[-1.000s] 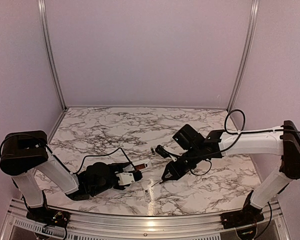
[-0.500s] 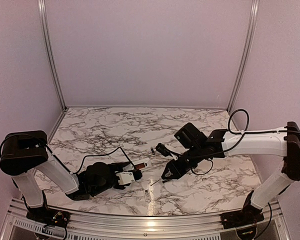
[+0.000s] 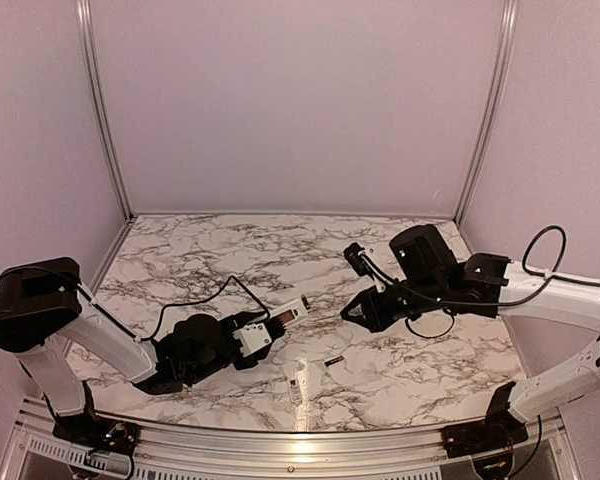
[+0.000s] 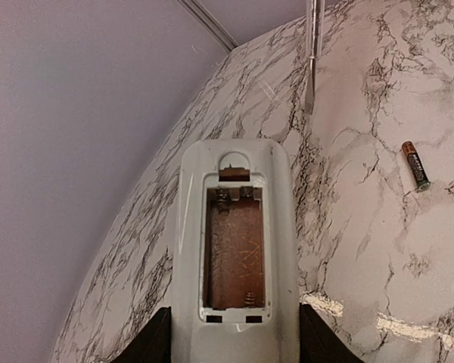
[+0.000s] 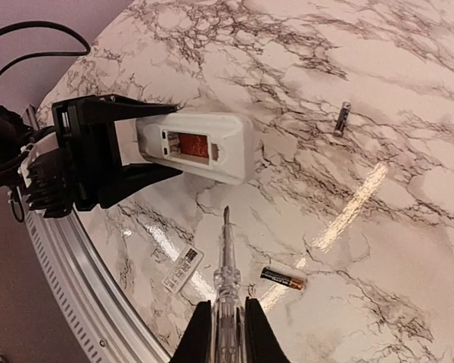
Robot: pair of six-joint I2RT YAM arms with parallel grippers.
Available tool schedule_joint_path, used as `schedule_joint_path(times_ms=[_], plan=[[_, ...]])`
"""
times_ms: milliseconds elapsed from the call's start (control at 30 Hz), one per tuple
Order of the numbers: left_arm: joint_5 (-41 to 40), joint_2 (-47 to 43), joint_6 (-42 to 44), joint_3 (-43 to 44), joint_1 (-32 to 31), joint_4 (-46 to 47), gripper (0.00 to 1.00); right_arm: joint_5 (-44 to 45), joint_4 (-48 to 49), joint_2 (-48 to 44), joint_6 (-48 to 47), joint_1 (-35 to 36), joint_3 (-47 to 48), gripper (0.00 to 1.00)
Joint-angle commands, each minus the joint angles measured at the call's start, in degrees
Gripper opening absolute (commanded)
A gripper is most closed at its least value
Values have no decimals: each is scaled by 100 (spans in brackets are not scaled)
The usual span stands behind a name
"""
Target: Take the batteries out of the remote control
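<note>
My left gripper is shut on the near end of the white remote control, held back side up. In the left wrist view the remote control shows an open brown recess with only springs inside. One battery lies on the marble by a bright reflection; it shows from above as the battery at front centre. A second battery lies farther off, beyond the remote control. My right gripper is shut on a clear screwdriver, its tip in the air just short of the remote.
A thin pale labelled strip lies on the table near the front rail, left of the screwdriver. Lilac walls with aluminium posts close in the marble table on three sides. A black cable loops off the left arm.
My right gripper has risen and pulled back to the right with the screwdriver, uncovering a battery at front centre. The left gripper and remote have shifted slightly up and to the right.
</note>
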Motion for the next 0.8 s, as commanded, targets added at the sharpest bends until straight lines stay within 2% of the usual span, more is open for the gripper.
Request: schedule_joint_path(times_ms=[0,200,433,767], plan=[[-78,-383,-821,224,50,-378,0,1707,77,-288,406,-19,-145,0],[-500,-453,-1935,823,74,-1337,0,2875,321,-626,645,-17,-413,0],[-1087,-275,-3605,1855,214,-3039,0,3645,1773,-729,801,-22,-1218,0],[-1085,-393,-5828,1823,396,-4208,0,4077,4200,-38,235,-20,-2287,0]])
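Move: The left gripper holds the emptied remote; its likely set-down patch lies 8 cm ahead, 5 cm left and 9 cm down. The near battery is 4 cm back and 14 cm right of that gripper, the far battery 12 cm ahead and 8 cm right. For the right gripper, holding the screwdriver, open table lies some 10 cm ahead, 8 cm right and 17 cm down; the near battery is almost straight below. Draw the hands apart, keeping both grips. Swing the right gripper forward and right, about 7 cm each way, turning clockwise until the screwdriver points mostly forward, then start lowering it. Lift the left gripper about 5 cm while carrying the remote forward, rolling its left side down some 40 degrees, then sink towards the open table, nose tipping slightly down. ##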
